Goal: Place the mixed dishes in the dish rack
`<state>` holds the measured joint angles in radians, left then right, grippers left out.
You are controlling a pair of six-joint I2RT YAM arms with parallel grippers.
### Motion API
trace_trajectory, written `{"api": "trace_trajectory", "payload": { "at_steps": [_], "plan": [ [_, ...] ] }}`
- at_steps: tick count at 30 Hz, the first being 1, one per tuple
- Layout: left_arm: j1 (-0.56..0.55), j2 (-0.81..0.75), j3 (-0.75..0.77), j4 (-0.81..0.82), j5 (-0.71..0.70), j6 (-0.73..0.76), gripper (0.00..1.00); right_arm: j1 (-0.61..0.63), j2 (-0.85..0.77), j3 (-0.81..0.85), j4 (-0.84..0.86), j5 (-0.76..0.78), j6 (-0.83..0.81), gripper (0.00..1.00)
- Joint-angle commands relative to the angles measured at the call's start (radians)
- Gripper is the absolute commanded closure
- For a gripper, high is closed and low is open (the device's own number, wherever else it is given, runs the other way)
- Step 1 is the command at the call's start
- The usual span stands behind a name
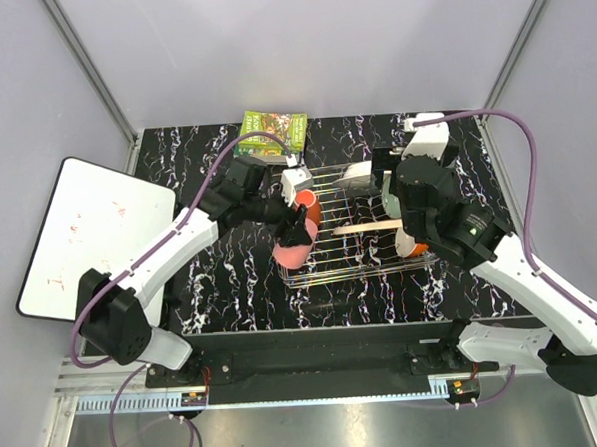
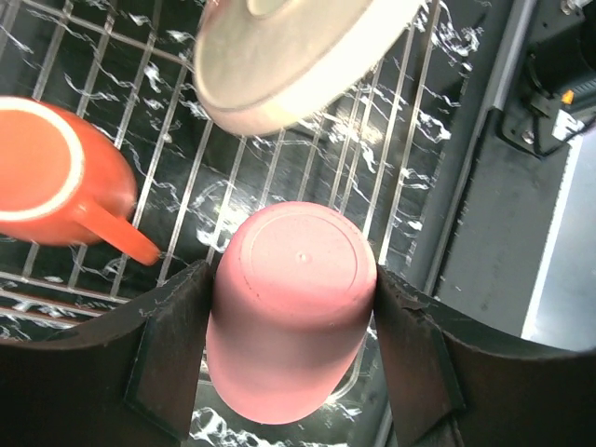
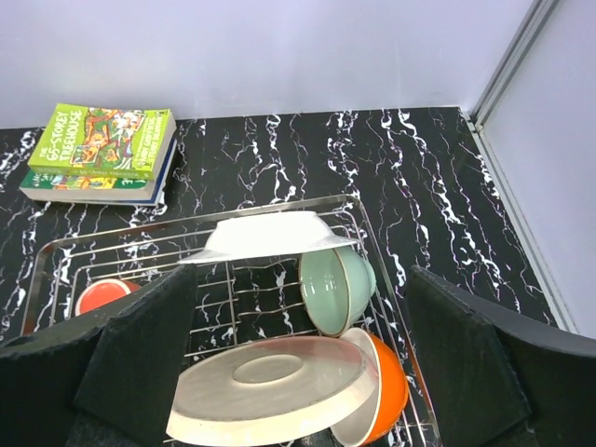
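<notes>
My left gripper (image 2: 293,279) is shut on a salmon-pink cup (image 2: 296,307), held by its sides with its base toward the camera. In the top view this cup (image 1: 292,252) hangs at the front left corner of the dish rack (image 1: 356,266). An orange-red cup (image 2: 51,172) with a handle lies on the rack bars. My right gripper (image 3: 298,279) is open above the rack's right half, holding nothing. Below it are a white plate (image 3: 270,235), a pale green bowl (image 3: 335,289), an orange-sided bowl (image 3: 386,391) and a cream plate (image 3: 270,386) seen from its underside.
A green book (image 1: 275,127) lies behind the rack at the back of the black marbled table (image 1: 221,278). A white board with red scribbles (image 1: 94,234) leans off the table's left edge. Grey walls close in the back and both sides.
</notes>
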<state>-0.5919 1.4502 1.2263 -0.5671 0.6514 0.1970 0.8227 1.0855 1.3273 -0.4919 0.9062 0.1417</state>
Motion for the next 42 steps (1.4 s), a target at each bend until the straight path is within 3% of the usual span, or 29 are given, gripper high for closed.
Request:
{"api": "trace_trajectory", "payload": {
  "at_steps": [1,23,31,36,38,42],
  "plan": [
    [-0.002,-0.013,-0.028,0.219,0.016,0.018,1.00,0.003,-0.019,-0.030,0.056,0.037,0.005,0.00],
    [-0.006,0.113,-0.269,0.722,0.223,-0.047,1.00,0.004,0.091,0.088,-0.092,0.039,0.053,0.00],
    [0.006,0.180,-0.292,0.794,0.251,-0.064,1.00,0.004,0.094,0.092,-0.126,0.043,0.061,0.00],
    [0.007,0.202,-0.304,0.731,0.251,0.024,1.00,0.003,0.088,0.084,-0.132,0.049,0.064,0.00],
    [0.007,0.214,-0.304,0.681,0.238,0.051,0.98,0.003,0.086,0.082,-0.135,0.051,0.067,0.00],
    [0.009,0.223,-0.310,0.618,0.215,0.120,0.78,0.003,0.083,0.076,-0.137,0.056,0.067,0.00]
  ]
}}
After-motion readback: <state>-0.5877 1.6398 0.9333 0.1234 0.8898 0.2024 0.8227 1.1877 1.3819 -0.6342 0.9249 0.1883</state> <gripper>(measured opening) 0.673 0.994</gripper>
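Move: The pink cup is still gripped in my left hand above the dish rack; its open spot on the rack lies about 5 cm to the right, 1 cm ahead and 8 cm below. From that hand, the red mug already racked is some 8 cm ahead, 4 cm to the right and 9 cm lower; the standing plate's middle is roughly 19 cm right, 2 cm ahead and 5 cm down. From my empty right hand, the cup's spot is around 19 cm left, 8 cm back and 26 cm below. Keeping my grip on the pink cup, I carry my left hand to the right and a little forward, then lower it about 7 cm into the gap between the red mug and the standing plate, easing to a stop. On the way the wrist brings the fingers some 15 degrees nearer level and turns slightly clockwise. My open right hand sinks about 3 cm, touching nothing. ##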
